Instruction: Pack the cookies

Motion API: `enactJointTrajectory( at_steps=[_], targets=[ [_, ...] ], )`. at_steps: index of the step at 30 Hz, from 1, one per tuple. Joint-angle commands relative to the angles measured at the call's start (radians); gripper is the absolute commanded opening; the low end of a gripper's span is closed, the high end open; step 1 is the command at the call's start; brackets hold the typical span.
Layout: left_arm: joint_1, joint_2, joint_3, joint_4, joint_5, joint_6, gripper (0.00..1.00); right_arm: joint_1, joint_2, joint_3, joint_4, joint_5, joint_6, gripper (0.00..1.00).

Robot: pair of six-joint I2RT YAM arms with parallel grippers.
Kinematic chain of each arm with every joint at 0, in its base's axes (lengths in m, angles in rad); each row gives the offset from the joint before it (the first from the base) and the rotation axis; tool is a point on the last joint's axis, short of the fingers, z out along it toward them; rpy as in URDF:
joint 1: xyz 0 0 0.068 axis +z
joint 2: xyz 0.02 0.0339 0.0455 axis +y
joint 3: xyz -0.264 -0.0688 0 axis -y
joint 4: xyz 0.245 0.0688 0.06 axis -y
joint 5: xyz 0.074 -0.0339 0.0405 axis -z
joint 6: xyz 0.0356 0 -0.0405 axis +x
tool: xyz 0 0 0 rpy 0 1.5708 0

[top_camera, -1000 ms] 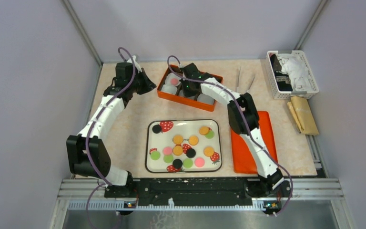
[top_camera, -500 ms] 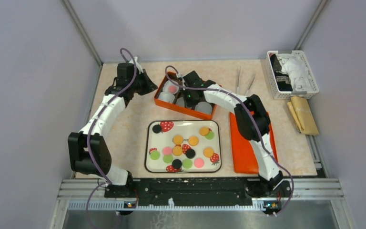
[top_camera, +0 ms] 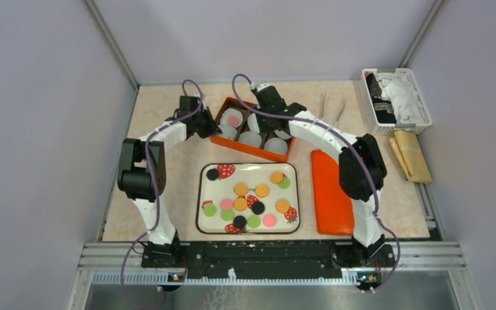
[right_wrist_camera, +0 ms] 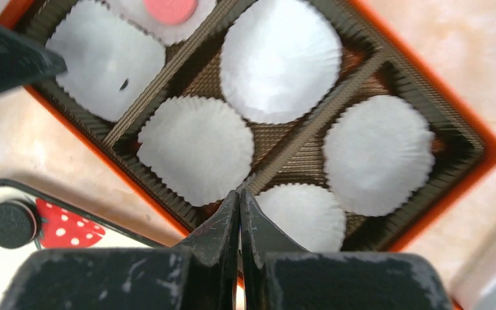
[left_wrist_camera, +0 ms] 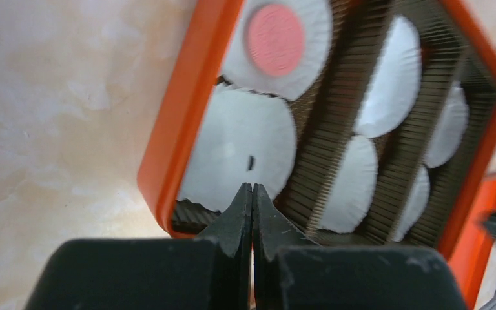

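Several orange, pink, green and black cookies lie on the strawberry-print tray. One pink cookie rests in a white paper cup inside the orange box. The other cups in the box hold nothing. My left gripper is shut and empty at the box's left edge, just over the corner cup. Over the box's far right side hangs my right gripper, also shut on nothing. A black cookie shows on the tray's corner.
An orange lid lies right of the tray. A white basket with cloths stands at the back right, brown packets beside it. Metal tongs lie behind the lid. Grey walls enclose the table on three sides.
My left arm has lowered its gripper to the box's left edge. The right arm's elbow moved right and its gripper drew back over the box.
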Motion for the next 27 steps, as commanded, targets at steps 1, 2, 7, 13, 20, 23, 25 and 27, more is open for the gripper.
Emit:
enactJointTrajectory(
  at_steps=[1, 2, 7, 13, 20, 23, 25, 27],
  targets=[
    [-0.005, 0.045, 0.044, 0.039, -0.019, -0.014, 0.00, -0.002, -0.102, -0.034, -0.003, 0.169, 0.026, 0.00],
    [-0.006, 0.044, 0.036, 0.038, -0.023, -0.015, 0.00, -0.010, -0.111, -0.050, -0.001, 0.178, 0.032, 0.00],
    [-0.017, 0.027, -0.010, 0.040, -0.049, -0.006, 0.00, -0.081, -0.145, -0.107, -0.004, 0.180, 0.102, 0.00],
    [-0.035, -0.029, -0.042, -0.009, -0.037, -0.007, 0.00, -0.206, -0.162, -0.152, -0.044, 0.239, 0.178, 0.02],
    [-0.055, -0.140, -0.086, -0.046, -0.023, -0.006, 0.00, -0.301, -0.133, -0.129, -0.100, 0.309, 0.187, 0.40],
    [-0.056, -0.186, -0.077, -0.049, -0.006, -0.005, 0.00, -0.312, -0.068, -0.074, -0.153, 0.345, 0.186, 0.54],
    [-0.057, -0.222, -0.066, -0.051, 0.004, -0.007, 0.00, -0.327, -0.021, -0.031, -0.185, 0.336, 0.194, 0.55],
    [-0.059, -0.259, -0.052, -0.053, 0.008, -0.007, 0.00, -0.340, 0.013, -0.005, -0.201, 0.334, 0.202, 0.55]
  ],
)
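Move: My right hand hangs closed over the cookie box, whose middle is about 3 cm ahead of it and 2 cm left, 8 cm down. The tongs lie about 27 cm to its right and 10 cm ahead, 9 cm below; the orange tray's middle is 31 cm right and 21 cm back. My left hand, also shut, has the box's front-left cup 2 cm right, 1 cm ahead and 5 cm below; the cup with the pink cookie lies 5 cm right, 7 cm ahead. I sweep my right hand some 21 cm to the right, from above the box towards the tongs, after a small rise, turning it clockwise and opening its fingers about halfway on the way. Meanwhile I push my shut left fingers down into the box's front-left corner, drag that end nearly 4 cm back towards me and a little right, then lift away. ##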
